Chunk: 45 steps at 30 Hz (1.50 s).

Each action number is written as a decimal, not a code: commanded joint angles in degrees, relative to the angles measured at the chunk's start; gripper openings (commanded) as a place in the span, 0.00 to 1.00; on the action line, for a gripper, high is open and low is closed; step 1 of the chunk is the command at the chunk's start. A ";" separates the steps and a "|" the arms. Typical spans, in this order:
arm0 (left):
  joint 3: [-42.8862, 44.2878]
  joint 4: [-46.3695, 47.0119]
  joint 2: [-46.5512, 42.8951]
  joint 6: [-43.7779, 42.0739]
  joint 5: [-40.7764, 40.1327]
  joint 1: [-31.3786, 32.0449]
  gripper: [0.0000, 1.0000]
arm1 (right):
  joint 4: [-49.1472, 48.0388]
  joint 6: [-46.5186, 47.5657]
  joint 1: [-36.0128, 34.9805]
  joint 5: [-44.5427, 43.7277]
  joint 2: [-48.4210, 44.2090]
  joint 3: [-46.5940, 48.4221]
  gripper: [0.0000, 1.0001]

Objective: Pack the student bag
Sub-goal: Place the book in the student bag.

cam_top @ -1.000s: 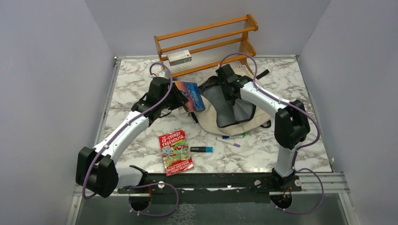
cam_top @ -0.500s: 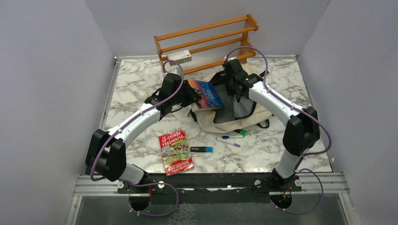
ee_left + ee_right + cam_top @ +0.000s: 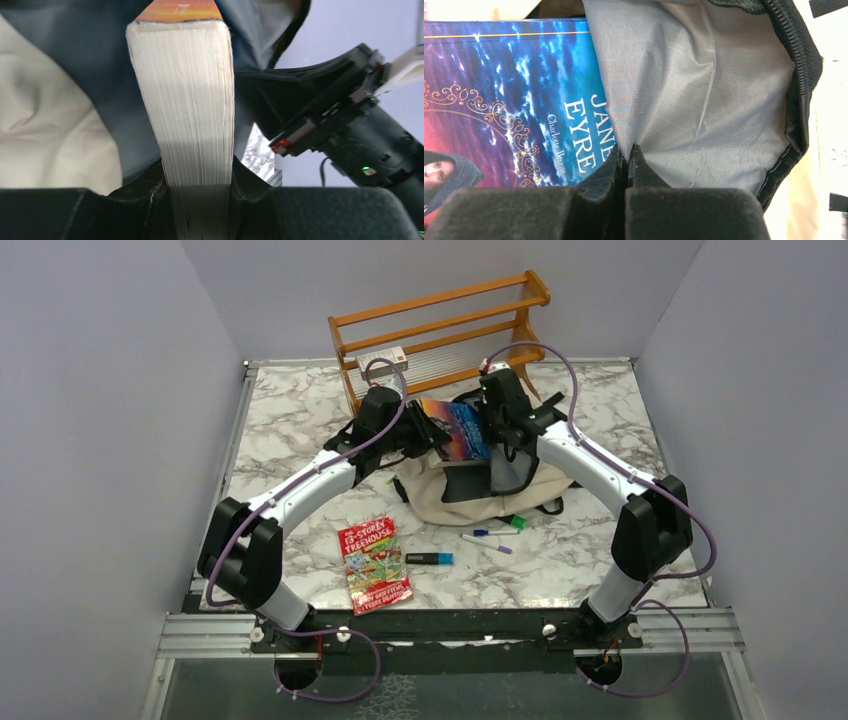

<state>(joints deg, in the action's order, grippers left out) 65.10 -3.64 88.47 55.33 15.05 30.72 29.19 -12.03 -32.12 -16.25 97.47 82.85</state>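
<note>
The student bag (image 3: 455, 495), cream with a grey lining, lies at the back middle of the table with its mouth held open. My left gripper (image 3: 430, 432) (image 3: 198, 167) is shut on a thick blue and orange paperback, Jane Eyre (image 3: 462, 430). The book stands on edge over the bag's opening, and its white page edge (image 3: 190, 95) runs up between my fingers. My right gripper (image 3: 503, 435) (image 3: 628, 150) is shut on a fold of the grey lining (image 3: 704, 90) and holds the flap up. The book's cover (image 3: 514, 95) shows just left of it.
A wooden rack (image 3: 440, 325) with a small box (image 3: 383, 358) stands at the back. In front of the bag lie a red Treehouse book (image 3: 375, 565), a blue highlighter (image 3: 430, 559), two pens (image 3: 490, 538) and a green marker (image 3: 518, 522).
My left arm has carried the book right and back, from beside the bag to over its opening, tipping it more upright. My right gripper has lifted the flap higher and farther back.
</note>
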 commanded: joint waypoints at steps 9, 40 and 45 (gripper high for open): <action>3.62 21.39 5.11 2.87 12.55 0.83 0.00 | -9.42 -0.96 1.18 3.43 -5.06 -1.46 0.01; 20.81 52.78 39.89 7.67 15.80 6.15 0.00 | -10.33 -0.79 1.36 8.95 -3.84 -1.38 0.01; 23.11 52.69 43.92 9.14 15.58 6.19 0.00 | -10.46 -1.24 1.36 8.71 -4.45 -2.41 0.01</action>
<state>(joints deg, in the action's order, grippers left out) 83.53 38.59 131.02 62.35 29.58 36.14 23.73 -11.99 -30.13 -9.80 95.02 80.40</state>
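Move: The left hand grips Jane Eyre by its page edge, with the middle of the student bag about 10 cm to its right, 2 cm back and 14 cm below; the green marker lies some 18 cm right, 13 cm back and 20 cm below. The shelf's middle is about 16 cm straight ahead and 8 cm lower. From the right hand, which pinches the bag's grey lining, the book's middle is about 8 cm left, 2 cm back and 2 cm below, and the bag's middle is 3 cm left, 6 cm back and 11 cm below. After a tiny lift of about 1 cm, the left hand carries the book some 15 cm to the right, also going forward and ending about 9 cm lower, down through the bag's mouth and under the held lining, while turning clockwise and rolling its left side down, each some 15 degrees, with its grip kept. The right hand keeps its pinch on the lining and holds it up beside the mouth, easing only a centimetre or so upward with a slight roll. ##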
